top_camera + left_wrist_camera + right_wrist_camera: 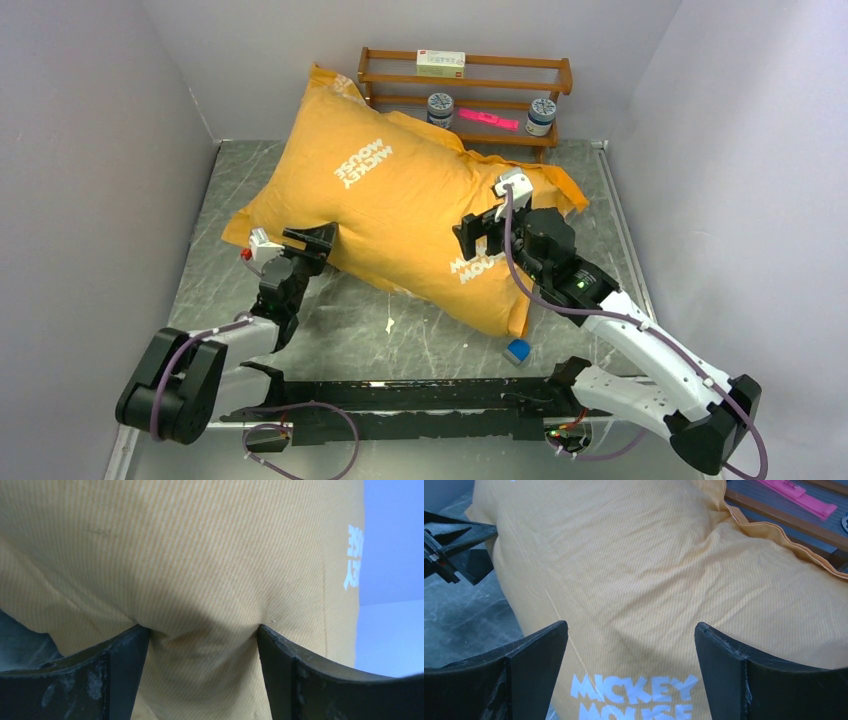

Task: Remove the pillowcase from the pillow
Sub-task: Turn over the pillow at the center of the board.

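Observation:
The orange-yellow pillowcase [400, 210] lies plump and diagonal across the marble table, its white "MICKEY MOUSE" lettering facing up. The pillow is hidden inside it. My left gripper [318, 243] presses into the case's lower left side. In the left wrist view its fingertips dent the pillowcase [200, 555], and a fold of cloth bulges between the wide jaws of the left gripper [202, 627]. My right gripper [478, 232] hovers open over the case's right half. In the right wrist view the right gripper [631, 625] stands just above the lettering on the pillowcase [649, 580], holding nothing.
A wooden rack [465, 85] stands against the back wall behind the pillowcase, holding a box [440, 63], two jars [440, 107] and a pink item [488, 119]. A small blue object [517, 351] lies near the case's lower corner. A black rail [400, 400] runs along the near edge.

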Controlling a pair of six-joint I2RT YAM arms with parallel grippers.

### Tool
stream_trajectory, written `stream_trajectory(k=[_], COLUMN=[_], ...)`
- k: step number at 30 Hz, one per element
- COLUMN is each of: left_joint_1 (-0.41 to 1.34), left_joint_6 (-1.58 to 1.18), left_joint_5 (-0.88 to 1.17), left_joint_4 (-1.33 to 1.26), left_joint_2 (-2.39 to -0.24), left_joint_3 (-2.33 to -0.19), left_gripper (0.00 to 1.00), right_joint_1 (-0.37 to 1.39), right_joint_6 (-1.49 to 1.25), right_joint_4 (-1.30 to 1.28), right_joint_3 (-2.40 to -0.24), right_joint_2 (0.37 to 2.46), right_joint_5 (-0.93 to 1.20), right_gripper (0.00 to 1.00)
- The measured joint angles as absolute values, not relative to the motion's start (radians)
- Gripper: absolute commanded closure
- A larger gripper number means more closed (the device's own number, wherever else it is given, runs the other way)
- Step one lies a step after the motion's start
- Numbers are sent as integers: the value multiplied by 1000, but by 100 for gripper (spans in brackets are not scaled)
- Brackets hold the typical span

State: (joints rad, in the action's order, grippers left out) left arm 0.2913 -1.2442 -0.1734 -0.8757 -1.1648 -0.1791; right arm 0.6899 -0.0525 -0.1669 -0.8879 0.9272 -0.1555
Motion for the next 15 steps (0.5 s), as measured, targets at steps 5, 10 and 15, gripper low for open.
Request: stream_trajectory(k=[5,10,15], left_joint_1=[290,289,289], left_joint_6=[-1255,-1251,-1224], left_joint_5=[-164,-154,-155], left_joint_4=[-994,-1085,-1082], left_joint_2=[-1256,-1313,-1286], left_joint_3=[-186,-189,-189], left_gripper=[64,95,95], right_joint_1=[690,690,690], right_joint_6=[-53,-52,-53], right_joint_4=[-183,-198,-225], right_joint_3=[-888,-888,-888], right_joint_2=[917,900,879], right_joint_5=[-156,-159,-167], right_gripper=[0,0,0])
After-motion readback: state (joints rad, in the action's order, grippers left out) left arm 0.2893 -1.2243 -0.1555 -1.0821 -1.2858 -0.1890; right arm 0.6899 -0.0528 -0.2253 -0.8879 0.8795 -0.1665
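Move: The edge of the pillow that I'm about to pinch lies right at my left fingertips, about 2 cm ahead and level with them. From that hand the pillow's left corner is roughly 15 cm to the left, about even with it fore and aft and some 7 cm lower. The upper Mickey Mouse lettering is around 12 cm ahead and 6 cm right, slightly higher. From my right hand the edge is about 22 cm left, 4 cm ahead and 13 cm lower. I close my wide-open left fingers on the pillow's near edge, nudging a little over 1 cm farther forward into the cloth as they shut and pinch a fold of it. As they come together I begin to lift, about 1.5 cm in all, with the fingertips tipping up some 5 degrees. ##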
